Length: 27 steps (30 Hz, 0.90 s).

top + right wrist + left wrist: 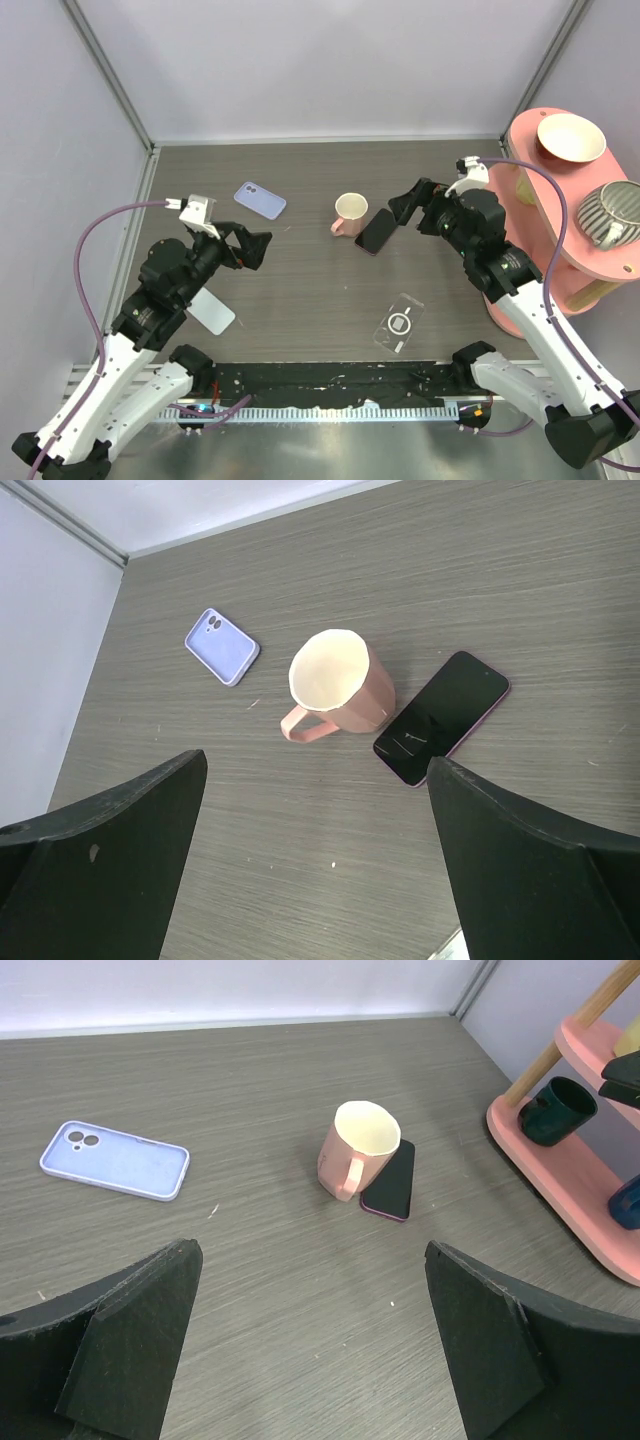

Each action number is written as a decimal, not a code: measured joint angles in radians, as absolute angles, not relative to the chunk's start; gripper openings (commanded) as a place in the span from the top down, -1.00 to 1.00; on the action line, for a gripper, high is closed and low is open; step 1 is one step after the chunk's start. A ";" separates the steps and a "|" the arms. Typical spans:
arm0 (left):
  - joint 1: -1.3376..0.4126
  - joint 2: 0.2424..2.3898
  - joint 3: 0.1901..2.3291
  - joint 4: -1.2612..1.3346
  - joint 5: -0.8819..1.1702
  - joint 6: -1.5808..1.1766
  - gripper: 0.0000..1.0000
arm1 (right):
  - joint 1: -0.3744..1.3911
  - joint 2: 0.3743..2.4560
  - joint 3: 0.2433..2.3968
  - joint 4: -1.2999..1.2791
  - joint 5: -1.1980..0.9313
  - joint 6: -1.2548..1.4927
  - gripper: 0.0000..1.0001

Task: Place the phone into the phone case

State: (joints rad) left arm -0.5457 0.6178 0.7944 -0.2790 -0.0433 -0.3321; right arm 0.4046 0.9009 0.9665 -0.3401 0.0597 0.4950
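Note:
The phone (377, 231) is black with a purple edge and lies screen up against the right side of a pink mug (350, 213). It also shows in the left wrist view (391, 1180) and the right wrist view (442, 717). A lilac phone case (260, 200) lies flat at the back left, also in the left wrist view (115, 1160) and the right wrist view (222, 646). A clear case (398, 323) with a ring mark lies near the front. My left gripper (258, 247) (310, 1252) is open and empty, raised near the lilac case. My right gripper (408, 205) (315, 763) is open and empty, raised just right of the phone.
A pale flat sheet (212, 310) lies under my left arm. A pink three-tier stand (560, 180) at the right holds a bowl (571, 137), a striped cup (612, 212) and dark cups (557, 1111). Walls close the back and sides.

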 measured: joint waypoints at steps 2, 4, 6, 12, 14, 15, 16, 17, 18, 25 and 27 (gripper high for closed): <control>-0.546 0.618 0.794 -0.279 -0.043 -0.332 -0.99 | 0.405 0.899 0.965 -0.348 0.067 0.495 -0.97; -0.546 0.619 0.794 -0.279 -0.043 -0.332 -0.99 | 0.405 0.892 0.963 -0.358 0.072 0.496 -0.97; -0.546 0.620 0.794 -0.279 -0.044 -0.332 -0.99 | 0.405 0.884 0.962 -0.366 0.077 0.496 -0.98; -0.546 0.632 0.794 -0.277 -0.059 -0.342 -0.86 | 0.405 0.872 0.959 -0.376 0.094 0.496 -0.96; -0.548 0.649 0.795 -0.275 -0.118 -0.364 -0.83 | 0.405 0.872 0.959 -0.379 0.103 0.496 -0.96; -0.548 0.668 0.799 -0.279 -0.158 -0.380 -0.83 | 0.405 0.871 0.959 -0.381 0.107 0.496 -0.94; -0.548 0.694 0.805 -0.290 -0.212 -0.393 -0.85 | 0.405 0.870 0.959 -0.385 0.111 0.495 -0.93; -0.548 0.728 0.818 -0.310 -0.256 -0.403 -0.85 | 0.405 0.870 0.958 -0.388 0.114 0.495 -0.94; -0.546 0.782 0.851 -0.351 -0.316 -0.420 -0.85 | 0.405 0.868 0.959 -0.392 0.120 0.495 -0.93; -0.358 1.265 1.177 -0.601 -0.482 -0.694 -0.48 | 0.405 0.856 0.959 -0.441 0.183 0.510 -0.92; -0.290 1.391 1.273 -0.680 -0.477 -0.811 -0.34 | 0.405 0.835 0.959 -0.448 0.197 0.533 -0.92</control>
State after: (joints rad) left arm -0.2897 1.3911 1.2728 -0.6800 -0.4774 -0.8112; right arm 0.4046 0.8349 0.9588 -0.4484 0.1967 0.5327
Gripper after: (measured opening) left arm 0.758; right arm 0.961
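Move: The blue phone case lies some 30 cm ahead of the left hand, 8 cm to its left and about 29 cm below. From that same hand, the pink mug is about 22 cm ahead and 20 cm right, the black phone 20 cm ahead and 28 cm right, and the white phone 3 cm back and 18 cm left, all well below. From the right hand, the case is about 21 cm ahead and 34 cm left, some 29 cm below. The blue phone case is approached by the empty left hand, which after a short wait swings about 14 cm forward, 10 cm left and 9 cm down, turning counter-clockwise and tipping its fingers down. The fingers draw in by about a quarter, staying well apart. The empty right hand eases some 3 cm to its right. ##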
